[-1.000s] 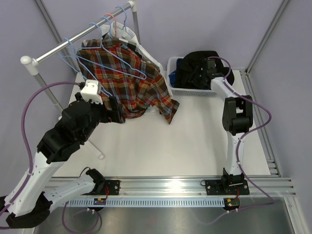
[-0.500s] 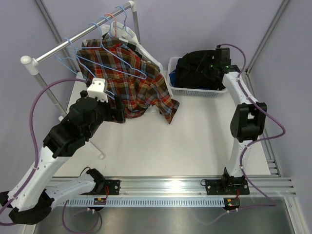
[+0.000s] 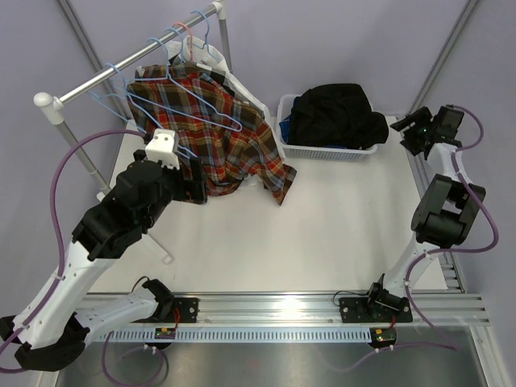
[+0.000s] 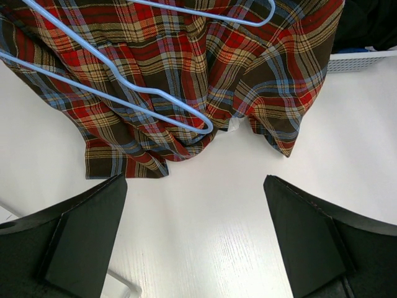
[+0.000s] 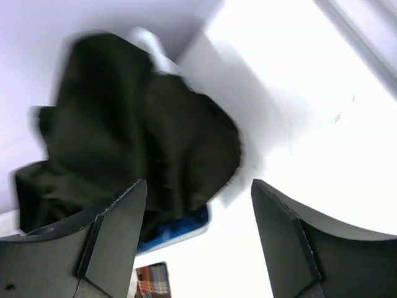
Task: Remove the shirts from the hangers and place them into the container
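Observation:
A red-orange plaid shirt (image 3: 218, 137) hangs from the rail, and its hem trails onto the table. Light blue wire hangers (image 3: 189, 105) lie across it. The left wrist view shows the same shirt (image 4: 186, 74) and a hanger (image 4: 124, 87) just ahead of my left gripper (image 4: 195, 242), which is open and empty. In the top view the left gripper (image 3: 193, 179) is at the shirt's lower left edge. A black shirt (image 3: 334, 113) fills the container (image 3: 322, 151), with some blue cloth (image 3: 284, 129) under it. My right gripper (image 3: 415, 133) is open and empty to the right of the container, facing the black shirt (image 5: 124, 136).
The metal rail (image 3: 129, 64) runs diagonally at the back left, and its stand's foot (image 3: 161, 246) reaches onto the table near my left arm. A white garment (image 3: 234, 81) hangs behind the plaid one. Frame posts and a side rail (image 3: 439, 234) border the table on the right.
My right gripper has let go of the black shirt in the container and swung out to the right, opening wider. My left arm shifted slightly toward the plaid shirt, then held still.

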{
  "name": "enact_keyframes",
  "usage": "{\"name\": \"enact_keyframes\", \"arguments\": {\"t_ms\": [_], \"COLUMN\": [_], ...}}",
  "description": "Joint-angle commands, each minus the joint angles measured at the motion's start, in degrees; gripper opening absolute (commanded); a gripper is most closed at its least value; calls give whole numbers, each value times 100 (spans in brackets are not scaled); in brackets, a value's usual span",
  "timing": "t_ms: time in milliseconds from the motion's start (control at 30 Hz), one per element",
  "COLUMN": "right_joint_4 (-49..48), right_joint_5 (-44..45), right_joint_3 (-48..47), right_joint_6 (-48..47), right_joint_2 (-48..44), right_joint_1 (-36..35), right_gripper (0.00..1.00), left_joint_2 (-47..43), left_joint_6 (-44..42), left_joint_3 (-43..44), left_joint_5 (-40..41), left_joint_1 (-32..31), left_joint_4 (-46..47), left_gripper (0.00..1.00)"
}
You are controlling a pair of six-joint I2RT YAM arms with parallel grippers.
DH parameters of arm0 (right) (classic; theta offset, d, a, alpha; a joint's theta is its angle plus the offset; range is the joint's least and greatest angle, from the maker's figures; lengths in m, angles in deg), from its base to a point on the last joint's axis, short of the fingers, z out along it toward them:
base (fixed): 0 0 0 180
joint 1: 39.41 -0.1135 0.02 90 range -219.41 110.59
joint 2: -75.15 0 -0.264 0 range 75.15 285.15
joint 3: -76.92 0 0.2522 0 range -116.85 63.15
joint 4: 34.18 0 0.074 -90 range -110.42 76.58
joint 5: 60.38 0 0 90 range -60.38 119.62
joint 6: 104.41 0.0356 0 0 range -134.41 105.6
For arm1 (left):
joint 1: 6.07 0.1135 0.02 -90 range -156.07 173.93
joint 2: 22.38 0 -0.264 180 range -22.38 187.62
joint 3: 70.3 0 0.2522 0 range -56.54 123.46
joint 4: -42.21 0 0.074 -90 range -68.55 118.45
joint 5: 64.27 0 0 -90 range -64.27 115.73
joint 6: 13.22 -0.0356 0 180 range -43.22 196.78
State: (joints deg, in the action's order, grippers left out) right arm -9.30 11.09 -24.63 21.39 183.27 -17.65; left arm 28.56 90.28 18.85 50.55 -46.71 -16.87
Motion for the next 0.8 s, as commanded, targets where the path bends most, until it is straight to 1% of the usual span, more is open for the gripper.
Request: {"name": "enact_keyframes", "arguments": {"t_ms": [0,200,267,400,433,467,500,633,667,733,767], "right_joint_4": [-609,-1041,-1469,-1744,-1814,-1971,-2025,-2087,-2078,-2096,-2078], "right_joint_5": [-740,-1249,-1407,-1706,-1794,-1917,-1962,-2155,-2225,-2261,-2226], "right_joint_3": [51,-115,-142,-230,-256,-274,-283,-432,-510,-555,-573], "right_joint_6": [253,717,841,1000,1035,1053,1053,860,816,614,535], "right_joint_2": [306,1104,1238,1536,1572,1624,1642,1687,1687,1634,1599], "right_joint_1": [21,39,39,39,39,30,30,30,30,21,4], "right_gripper": [78,79,79,76,74,69,69,55,46,38,31], "left_joint_2": [-84,-128,-145,-189,-189,-198,-198,-163,-137,-110,-84], "left_joint_6": [-49,-5,13,21,21,21,21,21,13,4,4], "left_joint_3": [212,186,160,142,142,142,142,151,142,151,151], "left_joint_5": [-12,41,76,128,155,172,172,190,181,173,164], "left_joint_1": [13,13,13,13,13,13,13,13,13,13,13], "left_joint_4": [287,278,269,278,269,269,269,269,269,269,269], "left_gripper": [99,99,99,99,99,99,99,99,99,99,99]}}
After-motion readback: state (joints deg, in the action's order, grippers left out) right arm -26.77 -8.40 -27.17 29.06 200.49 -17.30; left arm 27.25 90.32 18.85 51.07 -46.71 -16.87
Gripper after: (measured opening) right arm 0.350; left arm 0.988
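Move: The end of the black shirt hanging over the container's right rim lies about 4 cm ahead of the right hand, 6 cm to its left and 7 cm below. The shirt's main heap is some 20 cm left and 7 cm ahead, 6 cm lower; the container's middle is roughly 23 cm left, 6 cm ahead and 11 cm below. From the left hand, that overhanging end is about 30 cm ahead, 52 cm right and 23 cm below. The right hand sinks about 9 cm, easing forward-left, then rises 2 cm while pinching the black shirt's overhanging end. ##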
